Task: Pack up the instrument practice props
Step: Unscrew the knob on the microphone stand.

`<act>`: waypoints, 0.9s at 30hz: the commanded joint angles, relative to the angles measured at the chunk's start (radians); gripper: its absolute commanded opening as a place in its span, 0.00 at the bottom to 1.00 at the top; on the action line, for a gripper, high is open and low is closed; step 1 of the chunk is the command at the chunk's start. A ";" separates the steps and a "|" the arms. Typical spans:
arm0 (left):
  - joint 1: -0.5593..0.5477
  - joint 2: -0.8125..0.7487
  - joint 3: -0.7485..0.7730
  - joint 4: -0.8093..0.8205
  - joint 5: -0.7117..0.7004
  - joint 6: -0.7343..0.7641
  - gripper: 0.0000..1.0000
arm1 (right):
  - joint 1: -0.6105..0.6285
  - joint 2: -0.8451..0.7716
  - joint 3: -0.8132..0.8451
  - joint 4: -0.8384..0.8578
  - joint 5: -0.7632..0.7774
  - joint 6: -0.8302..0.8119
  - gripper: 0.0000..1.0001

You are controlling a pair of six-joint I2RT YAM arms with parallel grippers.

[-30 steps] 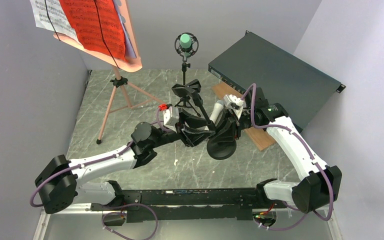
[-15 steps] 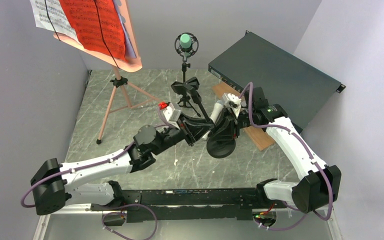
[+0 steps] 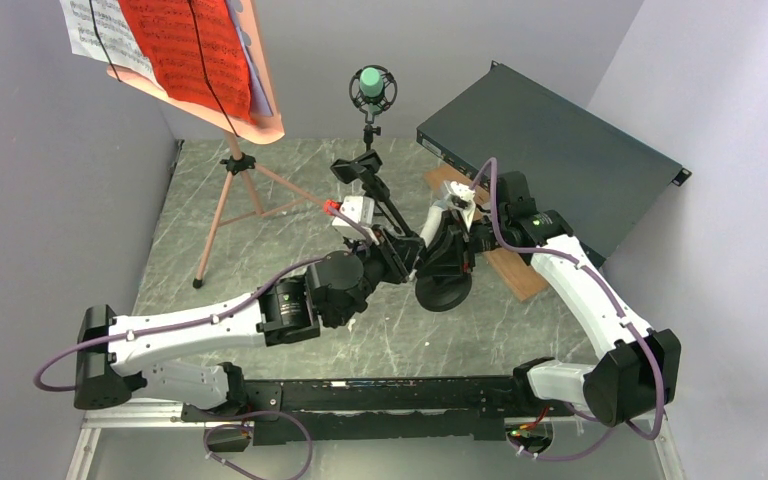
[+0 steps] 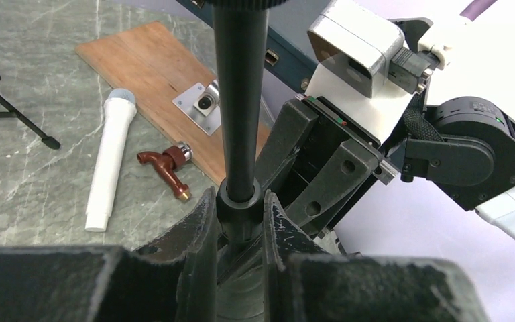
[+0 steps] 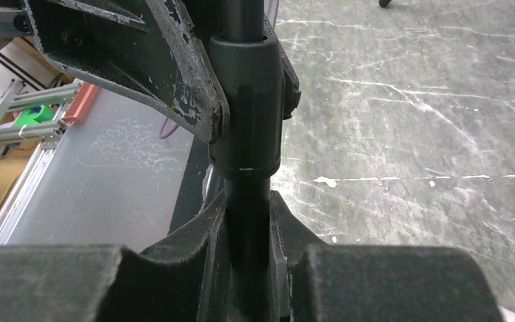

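A black microphone mount [image 3: 443, 292] with a round base and a clip at its far end is held tilted over the table's middle. My left gripper [image 4: 238, 201] is shut on the collar of its pole [image 4: 240, 100]. Just beside it, my right gripper [image 5: 248, 208] is shut on the same pole lower down, closer to the base. A white microphone [image 4: 110, 161] lies on the table. At the back, a green microphone [image 3: 371, 84] sits in a second black mount on a small tripod. The pink music tripod [image 3: 228, 190] stands back left, holding white and red sheet-music pages [image 3: 185, 45].
A large dark green metal box [image 3: 550, 150] leans at the back right. A brown wooden board [image 4: 167, 64] with a metal plate lies before it, and a small brown tap-like piece [image 4: 167, 164] rests on the table beside the board. Grey walls close in on both sides.
My left arm has moved slightly forward, and its jaws have closed on the mount's pole. The mount's clip end has swung back and left. The right gripper has kept its hold.
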 commanded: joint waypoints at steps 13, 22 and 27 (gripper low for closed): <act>0.178 -0.352 -0.366 0.401 0.683 0.415 0.98 | -0.021 0.008 0.026 -0.186 -0.171 -0.350 0.00; 0.258 -0.210 -0.461 0.782 0.896 0.416 0.97 | -0.021 0.006 0.010 -0.243 -0.220 -0.454 0.00; 0.284 -0.102 -0.408 0.839 0.937 0.388 0.97 | -0.021 0.003 0.006 -0.230 -0.219 -0.438 0.00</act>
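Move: The knob of the microphone stand sits between my left fingertips, already pinched; from my right hand, which keeps the pole just below it, the knob is some 4 cm up, 2 cm left and 1 cm forward. From my left hand the stand's round base hangs about 10 cm below, 5 cm right and 3 cm back. The microphone lies roughly 17 cm ahead, 4 cm right and 22 cm below it, the brown tap about 15 cm ahead and 11 cm right, just as low. I open my left fingers wide to let go of the knob and draw that hand back about 4 cm, then out left some 5 cm and slightly up, winding the wrist back clockwise by some 30 degrees while the fingertips tip up. Then I swing it right again and down, fingers staying open towards the knob. My right hand keeps its pinch on the pole and eases back about 2 cm. ##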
